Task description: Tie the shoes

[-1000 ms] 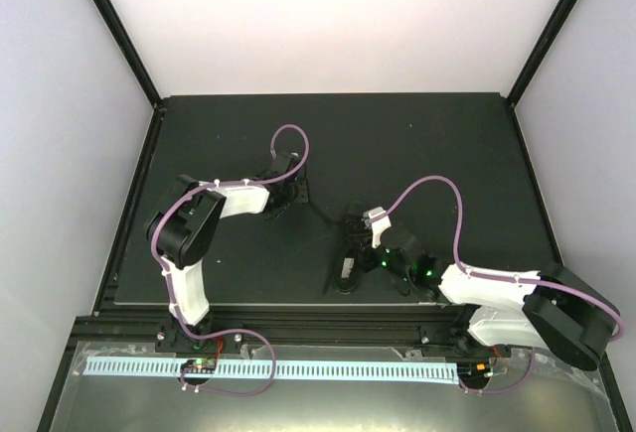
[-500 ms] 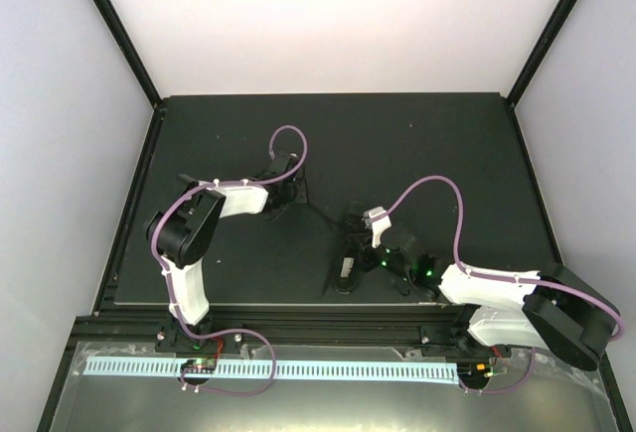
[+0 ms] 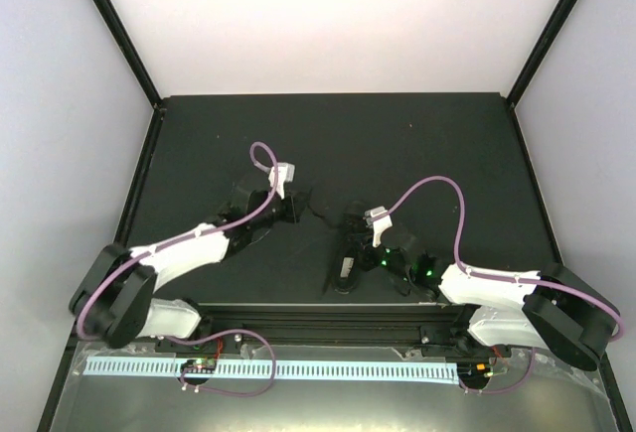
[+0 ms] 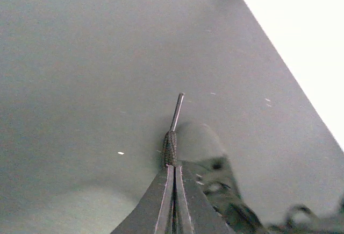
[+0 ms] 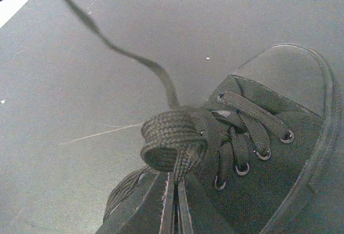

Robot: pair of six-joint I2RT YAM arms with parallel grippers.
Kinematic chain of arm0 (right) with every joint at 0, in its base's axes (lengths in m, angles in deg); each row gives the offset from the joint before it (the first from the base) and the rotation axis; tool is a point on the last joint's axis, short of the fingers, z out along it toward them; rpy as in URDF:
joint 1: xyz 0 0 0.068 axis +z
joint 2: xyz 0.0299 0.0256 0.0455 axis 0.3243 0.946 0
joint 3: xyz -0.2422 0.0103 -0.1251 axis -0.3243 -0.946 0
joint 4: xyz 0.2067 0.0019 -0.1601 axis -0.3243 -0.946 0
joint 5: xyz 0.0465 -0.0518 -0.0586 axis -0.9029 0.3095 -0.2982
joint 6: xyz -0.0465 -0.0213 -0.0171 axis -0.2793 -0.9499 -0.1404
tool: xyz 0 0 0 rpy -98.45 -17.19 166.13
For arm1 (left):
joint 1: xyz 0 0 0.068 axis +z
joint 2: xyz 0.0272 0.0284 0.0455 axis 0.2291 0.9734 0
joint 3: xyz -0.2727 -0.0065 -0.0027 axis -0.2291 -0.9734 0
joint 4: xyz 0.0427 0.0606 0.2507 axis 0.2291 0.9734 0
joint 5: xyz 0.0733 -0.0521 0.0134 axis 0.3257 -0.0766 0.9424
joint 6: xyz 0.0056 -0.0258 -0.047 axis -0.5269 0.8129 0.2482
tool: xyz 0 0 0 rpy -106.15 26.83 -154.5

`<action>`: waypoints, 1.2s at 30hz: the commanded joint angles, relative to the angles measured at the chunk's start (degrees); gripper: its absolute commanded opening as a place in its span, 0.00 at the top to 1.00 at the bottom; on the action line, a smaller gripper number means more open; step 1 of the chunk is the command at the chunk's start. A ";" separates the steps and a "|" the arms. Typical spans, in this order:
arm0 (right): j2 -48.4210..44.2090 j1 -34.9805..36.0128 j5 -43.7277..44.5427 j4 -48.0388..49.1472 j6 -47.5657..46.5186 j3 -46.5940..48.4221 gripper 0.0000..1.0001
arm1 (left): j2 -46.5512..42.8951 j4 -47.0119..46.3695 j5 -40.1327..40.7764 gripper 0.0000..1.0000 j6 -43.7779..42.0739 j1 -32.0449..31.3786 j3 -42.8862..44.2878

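The black shoe (image 3: 349,249) lies on the dark table, toe towards the back. My right gripper (image 5: 176,176) is shut on a folded loop of lace (image 5: 171,136) beside the eyelets of the shoe (image 5: 279,137). From that loop a thin lace strand (image 5: 110,43) runs away to the upper left. Left of the shoe, my left gripper (image 4: 173,167) is shut on the lace end (image 4: 170,148), whose stiff tip (image 4: 177,105) sticks out past the jaws just above the table. In the top view the left gripper (image 3: 298,200) and right gripper (image 3: 370,253) flank the shoe.
A black frame rail (image 3: 298,315) runs along the near edge of the dark table (image 3: 417,144). White walls (image 3: 328,25) close in the back and sides. Purple cables (image 3: 432,189) arch over both wrists.
The left gripper has closed on the lace end. The left arm's elbow has dropped to the lower left, stretching the arm out low. The right arm and shoe have stayed put.
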 commanded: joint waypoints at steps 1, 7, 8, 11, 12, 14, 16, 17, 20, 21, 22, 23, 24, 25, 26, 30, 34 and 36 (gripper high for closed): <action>-0.79 -0.31 1.83 2.50 1.22 0.51 0.98 | -8.93 -2.94 -7.73 0.98 -3.86 -2.46 -4.00; -0.60 -0.43 0.10 1.06 1.75 2.00 0.98 | -18.37 -2.44 -13.59 0.99 -7.11 -14.89 -6.26; -0.53 -0.39 -0.18 0.73 1.77 2.36 0.98 | -19.30 -2.83 -13.66 0.98 -6.70 -18.37 -6.63; -0.47 -0.48 -0.61 0.90 2.27 2.63 0.98 | -19.28 -4.73 -13.42 0.99 -5.77 -25.09 -7.29; -0.42 -0.43 -0.90 1.01 2.35 2.70 0.98 | -18.38 -4.66 -12.95 0.98 -6.07 -26.95 -7.09; -0.30 -0.45 -1.42 0.90 2.55 2.85 0.98 | -15.52 -3.48 -11.98 0.98 -6.98 -30.38 -6.52; -0.21 -0.47 -1.89 0.61 2.57 2.96 0.98 | -12.98 -3.13 -11.47 0.98 -7.90 -33.31 -6.11; -0.19 -0.46 -2.07 0.46 2.58 2.98 0.98 | -11.64 -3.13 -11.20 0.99 -8.32 -34.59 -5.91; -0.17 -0.55 -2.29 0.32 2.66 2.95 0.98 | -7.62 -2.14 -10.25 0.98 -9.95 -38.02 -4.24; -0.01 -0.49 -2.36 0.32 2.79 2.98 0.98 | -6.30 -1.01 -9.28 0.99 -10.77 -39.04 -3.18; 0.05 -0.55 -2.49 0.33 2.88 2.98 0.98 | -5.16 0.41 -7.51 0.98 -11.74 -39.99 -2.06; 0.15 -0.53 -2.59 0.44 3.01 2.98 0.98 | -2.70 1.31 -6.08 0.98 -12.55 -40.83 -1.02; 0.25 -0.49 -2.70 0.56 3.06 2.98 0.98 | -1.04 1.87 -4.72 0.98 -12.99 -41.38 -0.03; 0.31 -0.55 -2.77 0.65 3.11 2.98 0.98 | 0.54 2.08 -3.52 0.99 -13.20 -41.89 0.76; 0.33 -0.55 -2.95 0.74 3.17 2.98 0.98 | 1.89 2.07 -2.07 0.98 -13.37 -42.22 1.44; 0.22 -0.62 -2.92 0.71 3.17 2.78 0.98 | 5.71 -0.69 3.49 0.98 -13.52 -43.29 2.51; -0.27 -0.62 -2.56 0.50 3.19 2.36 0.98 | 6.36 1.39 5.52 0.74 -14.20 -43.50 4.23; -0.70 -0.58 -2.43 0.46 2.98 2.13 0.98 | 3.93 1.42 6.79 0.58 -14.60 -43.42 2.73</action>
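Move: The left hand pinches one lace end; the loop it must pass stands some 8 cm back, 12 cm to the right and 5 cm lower. From the same hand, the shoe's heel lies about 19 cm back, 10 cm right and 10 cm below. The right hand still pinches the loop in its fingertips, about 1 cm ahead and 1 cm left of its hand point, at its own height. The left hand arcs its lace about 25 cm back and 15 right past the held loop, then starts opening. ##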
